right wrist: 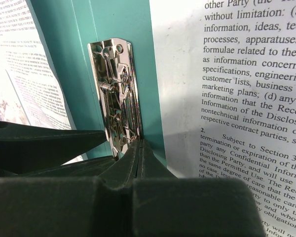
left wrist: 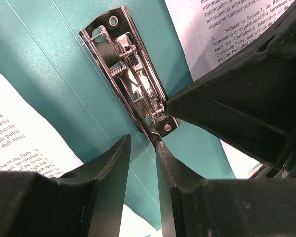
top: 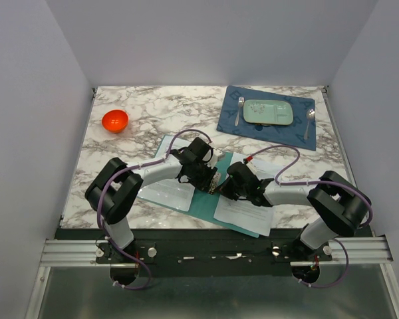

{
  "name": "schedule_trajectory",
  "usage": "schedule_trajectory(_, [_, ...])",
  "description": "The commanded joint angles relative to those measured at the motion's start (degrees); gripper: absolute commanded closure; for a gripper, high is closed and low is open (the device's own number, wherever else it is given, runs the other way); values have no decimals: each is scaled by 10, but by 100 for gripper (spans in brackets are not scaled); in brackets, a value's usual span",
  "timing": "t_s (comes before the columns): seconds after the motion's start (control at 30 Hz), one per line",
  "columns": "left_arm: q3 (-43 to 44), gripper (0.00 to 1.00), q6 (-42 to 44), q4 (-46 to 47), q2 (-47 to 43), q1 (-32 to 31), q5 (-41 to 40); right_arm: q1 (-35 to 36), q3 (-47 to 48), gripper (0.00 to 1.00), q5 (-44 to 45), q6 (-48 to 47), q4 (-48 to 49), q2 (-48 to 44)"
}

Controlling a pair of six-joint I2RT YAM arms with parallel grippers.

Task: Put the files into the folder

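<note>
The teal folder lies open near the table's front edge. Its metal clip sits on the inner spine. One of the files, a white printed sheet, rests on the right leaf. Another, in a glossy sleeve, lies on the left leaf. My left gripper hovers over the spine, narrowly open with nothing between its fingers; its right fingertip touches the clip's near end. My right gripper is shut, with its tips against the near end of the clip, beside the printed sheet.
A red bowl stands at the back left. At the back right a dark blue placemat carries a pale green tray, a fork and a spoon. White walls enclose three sides of the table.
</note>
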Motion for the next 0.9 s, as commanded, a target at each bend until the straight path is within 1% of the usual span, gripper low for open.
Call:
schedule_trajectory(0.0, [4, 62, -5, 13, 18, -4, 1, 0, -37, 100, 11, -15, -108, 36])
schedule_trajectory(0.13, [1, 67, -5, 15, 24, -5, -10, 0, -38, 100, 11, -16, -106, 36])
schedule_trajectory(0.23, [-2, 72, -2, 14, 26, -4, -17, 0, -38, 100, 11, -17, -106, 36])
schedule_trajectory(0.27, [-2, 76, -2, 14, 27, -5, -17, 0, -37, 100, 11, -17, -106, 36])
schedule_trajectory(0.47, [2, 83, -3, 12, 40, -9, -27, 0, -37, 100, 10, -18, -107, 37])
schedule_trajectory(0.7, [3, 87, -2, 7, 66, -12, -46, 0, -35, 100, 11, -21, -107, 37])
schedule_trajectory(0.87, [5, 86, -5, 5, 64, -13, -24, 0, -33, 100, 8, -21, -106, 44])
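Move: The folder's metal clip has its middle about 3 cm ahead of the left hand, 3 cm to its right and 2 cm below; its near end is almost at the fingertips. From the left hand the left file lies some 15 cm left and 6 cm ahead, the right file about 16 cm right and 1 cm back. From the right hand the clip's middle is roughly 4 cm ahead, 1 cm right and 1 cm lower. Left fingers close most of the way at the clip's near end, easing about 1 cm down, right and back. ##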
